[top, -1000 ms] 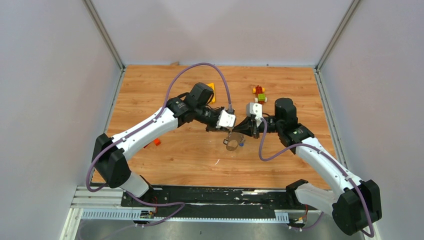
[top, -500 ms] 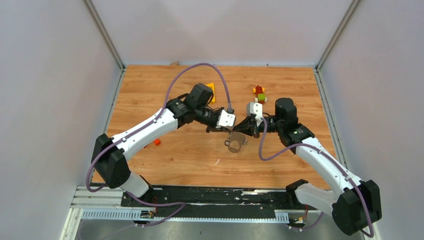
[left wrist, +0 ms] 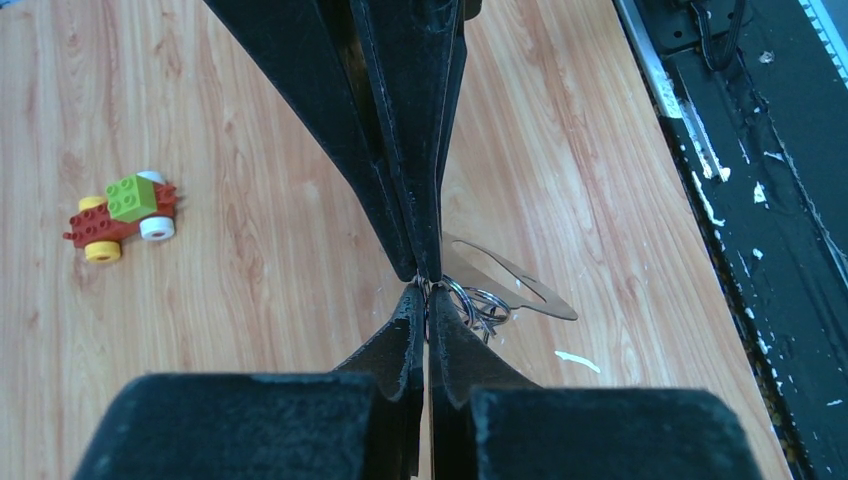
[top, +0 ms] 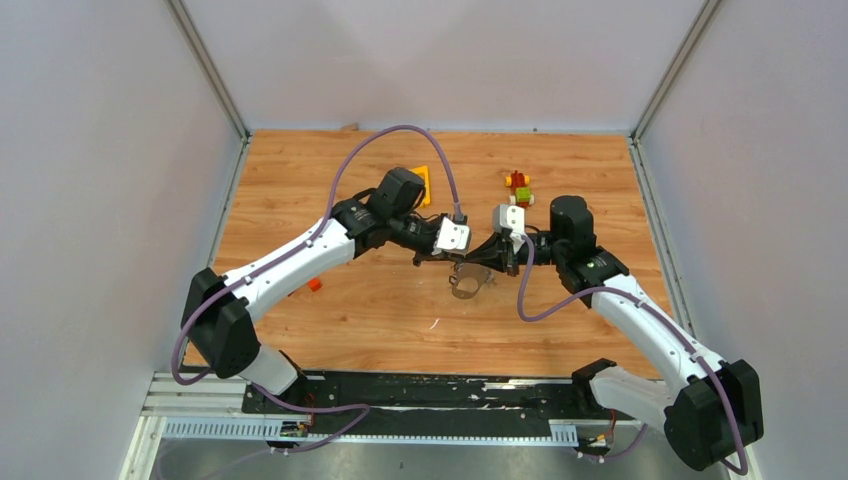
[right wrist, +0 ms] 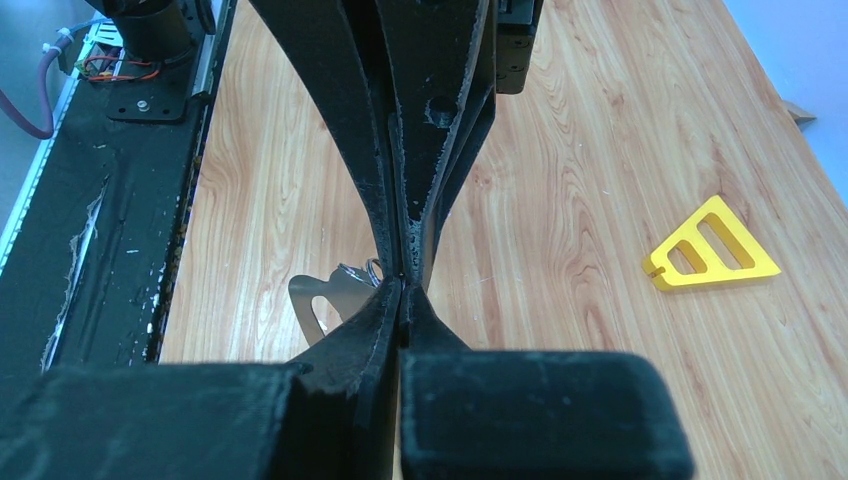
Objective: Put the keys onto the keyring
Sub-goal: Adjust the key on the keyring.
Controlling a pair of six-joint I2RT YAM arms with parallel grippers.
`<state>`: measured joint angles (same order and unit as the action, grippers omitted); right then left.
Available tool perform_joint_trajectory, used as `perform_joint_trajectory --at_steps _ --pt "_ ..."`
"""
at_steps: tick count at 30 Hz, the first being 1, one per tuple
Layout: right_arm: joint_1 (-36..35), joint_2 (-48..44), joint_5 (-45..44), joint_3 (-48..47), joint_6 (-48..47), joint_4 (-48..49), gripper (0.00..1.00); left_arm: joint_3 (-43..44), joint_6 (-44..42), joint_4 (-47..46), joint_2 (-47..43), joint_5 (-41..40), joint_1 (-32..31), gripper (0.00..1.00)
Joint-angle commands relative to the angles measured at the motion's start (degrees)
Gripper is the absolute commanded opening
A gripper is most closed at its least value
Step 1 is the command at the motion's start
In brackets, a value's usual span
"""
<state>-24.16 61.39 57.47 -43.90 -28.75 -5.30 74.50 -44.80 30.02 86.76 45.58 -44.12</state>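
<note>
Over the middle of the table my two grippers meet tip to tip. The keyring point(top: 468, 283), a flat silver loop with a long slot, hangs just below them and also shows in the wrist views point(left wrist: 505, 283) point(right wrist: 318, 297). Small wire rings point(left wrist: 482, 305) point(right wrist: 358, 271) bunch at its top. My right gripper point(top: 468, 261) point(right wrist: 403, 282) is shut on the top of the keyring. My left gripper point(top: 450, 261) point(left wrist: 428, 292) is shut on one thin wire ring at that spot. The keys themselves are hidden behind the fingers.
A yellow triangle frame point(top: 423, 183) point(right wrist: 710, 250) lies behind the left arm. The red-green-yellow toy block figure point(top: 518, 188) point(left wrist: 120, 208) sits at the back right. A small orange piece point(top: 313, 284) lies by the left arm. The black base rail point(left wrist: 760, 150) runs along the near edge.
My left gripper has closed from half open to shut at the ring bunch. The hanging keyring has swung slightly. The right arm has stayed put.
</note>
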Motion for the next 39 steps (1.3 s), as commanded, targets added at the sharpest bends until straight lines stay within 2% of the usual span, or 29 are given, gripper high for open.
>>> perform_joint_trajectory --at_steps 1,10,16,19,25,27,34,39 --pt "0.59 -1.12 -0.17 -0.56 -0.49 3.38 0.00 -0.13 0.69 -0.66 -2.70 0.40 -0.36 0.00" --pt "0.78 -0.17 -2.59 -0.79 -1.06 2.83 0.00 2.45 1.69 4.21 -4.47 -5.66 -0.27 0.00" --pt "0.74 0.63 -3.08 -0.77 0.04 3.54 0.08 9.04 5.79 11.14 -3.11 -11.97 -0.57 0.00" --pt "0.58 0.75 -3.12 -0.60 0.98 4.39 0.08 10.82 9.10 11.93 -2.61 -11.10 -0.62 0.00" --pt "0.52 0.10 -1.98 -0.40 1.54 4.76 0.08 8.20 11.85 8.29 -3.78 -9.87 -1.09 0.00" --pt "0.52 -0.39 -1.73 -0.52 0.98 4.11 0.12 8.66 11.13 8.97 -3.55 -11.21 -1.23 0.00" --pt "0.61 -1.41 -1.23 -2.56 0.28 1.15 0.32 13.49 9.45 17.24 -1.98 -19.49 -3.20 0.00" --pt "0.72 -0.58 1.06 -2.85 4.64 3.89 0.34 16.48 11.91 21.28 -2.31 -26.65 -5.94 0.00"
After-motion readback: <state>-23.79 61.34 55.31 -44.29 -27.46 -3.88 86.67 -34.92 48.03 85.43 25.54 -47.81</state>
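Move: Right at both fingertips, which nearly meet, is the keyring: its wire part sits about 1 cm below and slightly back from either hand point. The flat metal tag hangs from it some 4 cm back and 5 cm below the left hand, 1 cm to its right. Down on the table, roughly 20 cm lower, the yellow triangle lies about 14 cm ahead and 9 cm left of that hand, the toy car 13 cm ahead and 11 cm right. Keeping its pinch on the keyring, the left hand climbs about 3 cm and then draws off to the left some 3 cm, away from the right fingers, turning roughly 15 degrees counter-clockwise while its left side rises. The right hand eases forward about 1 cm and opens to around a third, letting go of the keyring's far end. ##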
